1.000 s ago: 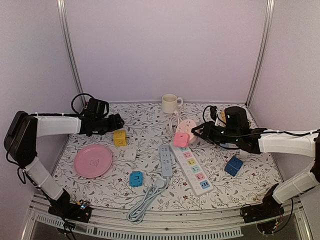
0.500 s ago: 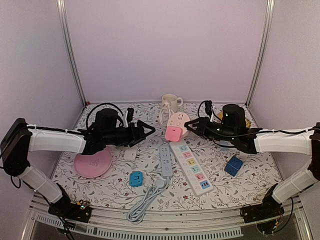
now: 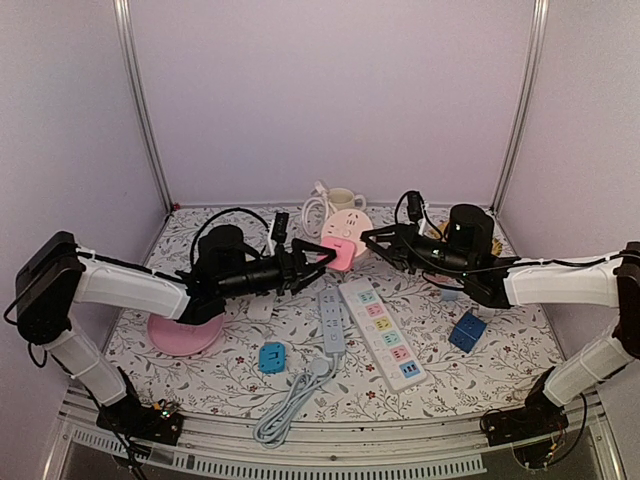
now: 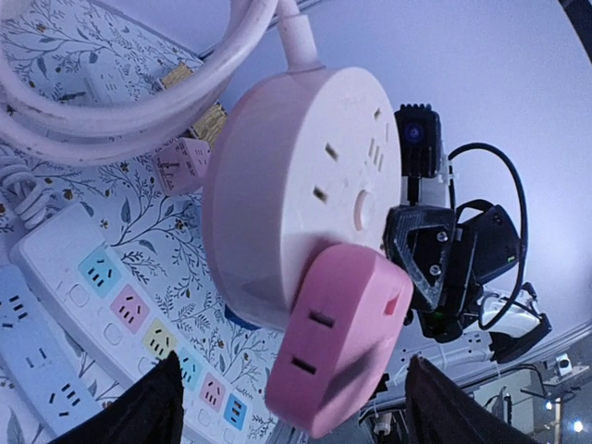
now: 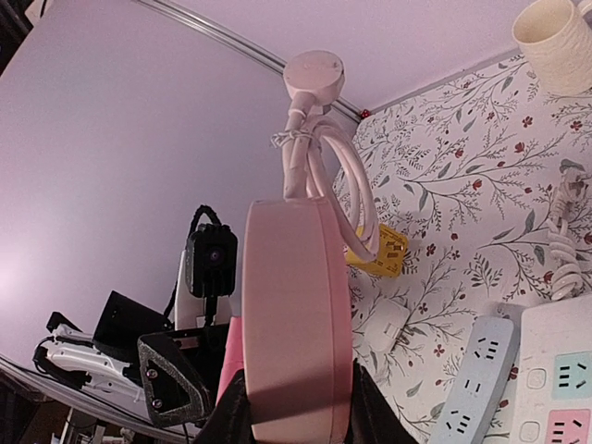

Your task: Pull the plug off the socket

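A round pale-pink socket point(image 3: 346, 224) is held in the air above the table's middle, with its white cable point(image 3: 318, 200) looping up behind it. My right gripper point(image 3: 372, 241) is shut on the socket's rim; in the right wrist view the socket point(image 5: 296, 305) stands edge-on between the fingers of that gripper point(image 5: 298, 418). A pink plug point(image 3: 338, 252) sits in the socket's face. My left gripper point(image 3: 318, 257) is open and faces it. In the left wrist view the plug point(image 4: 342, 342) lies between the spread fingers point(image 4: 148, 407) of that gripper point(image 4: 298, 407), which do not touch it.
On the flowered table lie a white power strip point(image 3: 383, 335), a grey strip point(image 3: 331, 320) with its cable, a cyan adapter point(image 3: 272, 356), a white adapter point(image 3: 260, 310), a blue cube point(image 3: 467, 331) and a pink plate point(image 3: 185, 332). A cup point(image 3: 342, 198) stands at the back.
My left arm has swung from the back left to the middle, up to the plug. My right arm has raised the held socket with its plug higher and carried it left.
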`<action>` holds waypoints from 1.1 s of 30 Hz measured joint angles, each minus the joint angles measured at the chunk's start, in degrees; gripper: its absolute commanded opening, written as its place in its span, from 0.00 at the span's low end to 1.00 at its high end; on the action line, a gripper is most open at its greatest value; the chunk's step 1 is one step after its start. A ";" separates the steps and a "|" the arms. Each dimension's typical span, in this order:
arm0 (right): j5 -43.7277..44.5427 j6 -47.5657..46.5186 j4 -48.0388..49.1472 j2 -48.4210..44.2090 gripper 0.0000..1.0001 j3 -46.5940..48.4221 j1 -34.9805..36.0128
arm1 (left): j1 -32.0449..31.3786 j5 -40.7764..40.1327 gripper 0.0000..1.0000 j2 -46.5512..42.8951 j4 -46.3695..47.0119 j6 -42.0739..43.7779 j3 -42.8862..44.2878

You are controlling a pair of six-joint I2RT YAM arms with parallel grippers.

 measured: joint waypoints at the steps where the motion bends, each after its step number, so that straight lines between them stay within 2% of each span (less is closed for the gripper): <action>1: -0.37 0.26 0.37 0.15 0.03 0.00 0.02 | -0.04 0.11 0.78 0.09 0.90 -0.26 -0.02; 13: -1.01 0.24 1.46 0.52 0.03 0.00 0.02 | -0.28 1.99 0.42 0.15 4.92 -2.99 0.02; 17: -0.76 -1.55 1.51 0.50 0.03 0.00 0.02 | -0.31 2.25 0.35 0.20 4.87 -3.69 0.02; 25: 0.92 -7.82 -1.01 -0.52 0.03 0.00 0.17 | -0.35 2.99 0.13 1.18 5.38 -5.11 0.39; 33: 3.76 -12.83 -2.38 -1.84 0.03 0.00 0.72 | -0.35 3.67 0.01 1.38 6.29 -5.75 0.79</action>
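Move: The pink plug, still in the round pink socket that my right hand holds, sits just off my left fingertips: about 3 cm to the right, 1 cm ahead and slightly above. The socket's middle is roughly 6 cm right and 5 cm ahead of my left hand, a little higher; the grey power strip lies some 20 cm below, 3 cm right and 2 cm ahead. From my right hand the plug is about 6 cm left, 2 cm back and 2 cm lower. I close my wide-open left fingers onto the sides of the plug until they pinch it, lifting that hand only about 2 cm and edging it right and back by a centimetre. My right hand keeps its grip on the socket almost in place, then turns it some 10 to 15 degrees, its top tipping back towards my base and my fingers dipping slightly. ##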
